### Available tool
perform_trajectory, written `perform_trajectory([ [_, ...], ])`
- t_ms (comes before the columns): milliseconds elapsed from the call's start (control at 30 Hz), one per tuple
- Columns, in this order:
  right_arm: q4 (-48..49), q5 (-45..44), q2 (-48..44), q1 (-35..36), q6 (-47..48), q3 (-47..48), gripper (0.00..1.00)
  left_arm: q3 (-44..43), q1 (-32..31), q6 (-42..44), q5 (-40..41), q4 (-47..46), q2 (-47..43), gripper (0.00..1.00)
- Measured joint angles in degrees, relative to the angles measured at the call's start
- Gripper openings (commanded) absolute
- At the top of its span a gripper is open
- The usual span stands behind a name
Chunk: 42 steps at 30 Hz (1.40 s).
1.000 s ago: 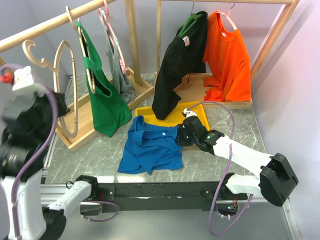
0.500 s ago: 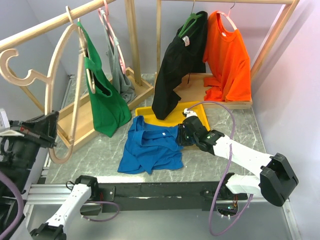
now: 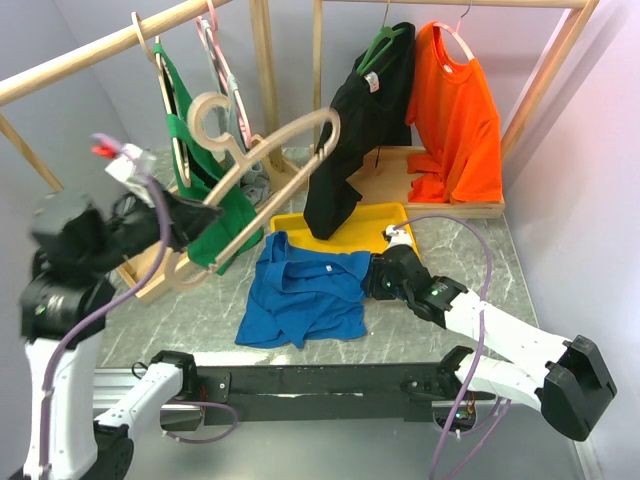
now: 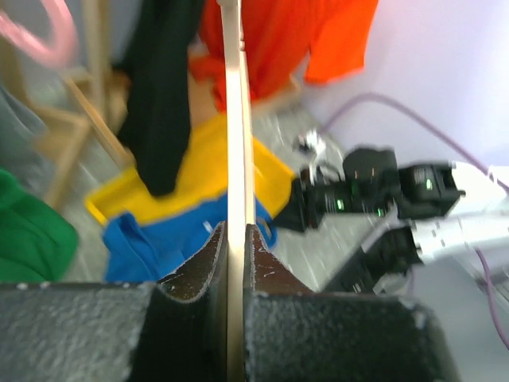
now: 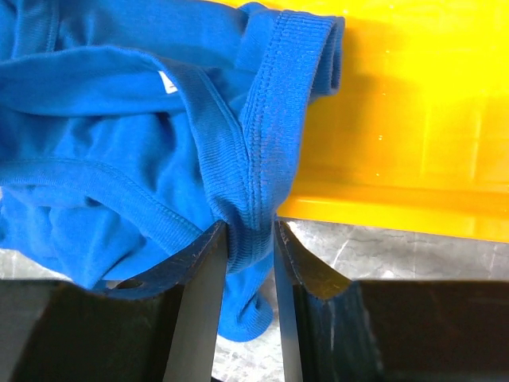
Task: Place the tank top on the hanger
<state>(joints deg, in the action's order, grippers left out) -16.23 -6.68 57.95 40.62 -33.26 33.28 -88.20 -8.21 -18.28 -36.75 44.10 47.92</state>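
Observation:
The royal-blue tank top (image 3: 300, 295) lies crumpled on the marble table, partly over the yellow tray's front rim. My right gripper (image 3: 372, 278) is at its right edge, shut on a ribbed shoulder strap (image 5: 258, 143) that fills the gap between the jaws (image 5: 250, 239). The pale wooden hanger (image 3: 270, 165) slants in the air above the table's left half, hook up and to the left. My left gripper (image 3: 185, 235) is shut on its lower end. In the left wrist view the hanger (image 4: 236, 119) runs edge-on between the pinched jaws (image 4: 235, 239), with the tank top (image 4: 151, 239) below.
A yellow tray (image 3: 385, 222) sits behind the tank top. The left wooden rack holds a green top (image 3: 205, 205), a grey top (image 3: 243, 140) and a pink hanger (image 3: 215, 50). The right rack carries a black shirt (image 3: 350, 140) and an orange shirt (image 3: 460, 110).
My left arm has swung the hanger from the far left edge in toward the middle, now slanting over the table. The right gripper has kept its grip on the strap, its arm shifting slightly.

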Motion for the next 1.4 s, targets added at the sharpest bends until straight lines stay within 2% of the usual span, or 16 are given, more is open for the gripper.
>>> perform_trajectory([
  [100,0.15,-0.57,-0.33,0.00,-0.42,-0.81,0.35,4.81,-1.95,0.13,-0.96,0.09,0.17,0.01],
  [200,0.50,-0.92,-0.63,0.00,-0.85,-1.60,0.33,8.41,-6.45,0.83,-0.48,0.59,-0.09,0.01],
  [333,0.68,-1.36,-0.76,0.00,-1.64,-1.92,0.25,12.68,-16.44,2.60,4.63,2.16,-0.48,0.01],
  [467,0.81,-1.70,-0.83,0.00,-1.95,-1.90,0.18,15.26,-21.64,4.20,9.90,4.70,-0.85,0.01],
  [667,0.59,-3.02,-0.74,0.00,-2.08,-1.79,0.12,18.08,-26.32,5.60,17.20,6.43,-4.07,0.01],
  [833,-0.39,-4.04,-0.02,0.00,-1.84,-0.87,0.10,20.44,-29.79,5.86,19.91,7.04,-6.05,0.01],
  [1200,-2.49,-6.40,3.74,0.00,-0.31,4.33,0.09,22.69,-37.18,6.69,26.08,7.63,0.46,0.01],
  [1400,-3.19,-6.82,4.94,-0.02,0.24,5.40,0.09,23.37,-38.69,6.64,27.52,7.85,0.61,0.01],
])
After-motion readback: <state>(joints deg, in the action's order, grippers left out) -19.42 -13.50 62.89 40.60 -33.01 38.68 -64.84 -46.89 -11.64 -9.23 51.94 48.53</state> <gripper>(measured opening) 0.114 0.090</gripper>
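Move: The blue tank top lies about 15 cm to the right of the left hand, 2 cm ahead and some 43 cm below; this hand still holds the wooden hanger. The green garment hangs 16 cm ahead, 5 cm left and about 23 cm lower. The tank top's near strap sits between the right fingertips, about 1 cm ahead, 1 cm left and 2 cm below, with the yellow tray's middle 11 cm ahead, 8 cm left and 8 cm below. Bring the left gripper down about 20 cm, keeping its hold on the hanger, drifting some 6 cm right and a little back while its fingers tip downward and turn slightly clockwise, so the hanger comes over the tank top. Meanwhile close the right fingers to pinch the strap, then ease that hand about 2 cm forward. ##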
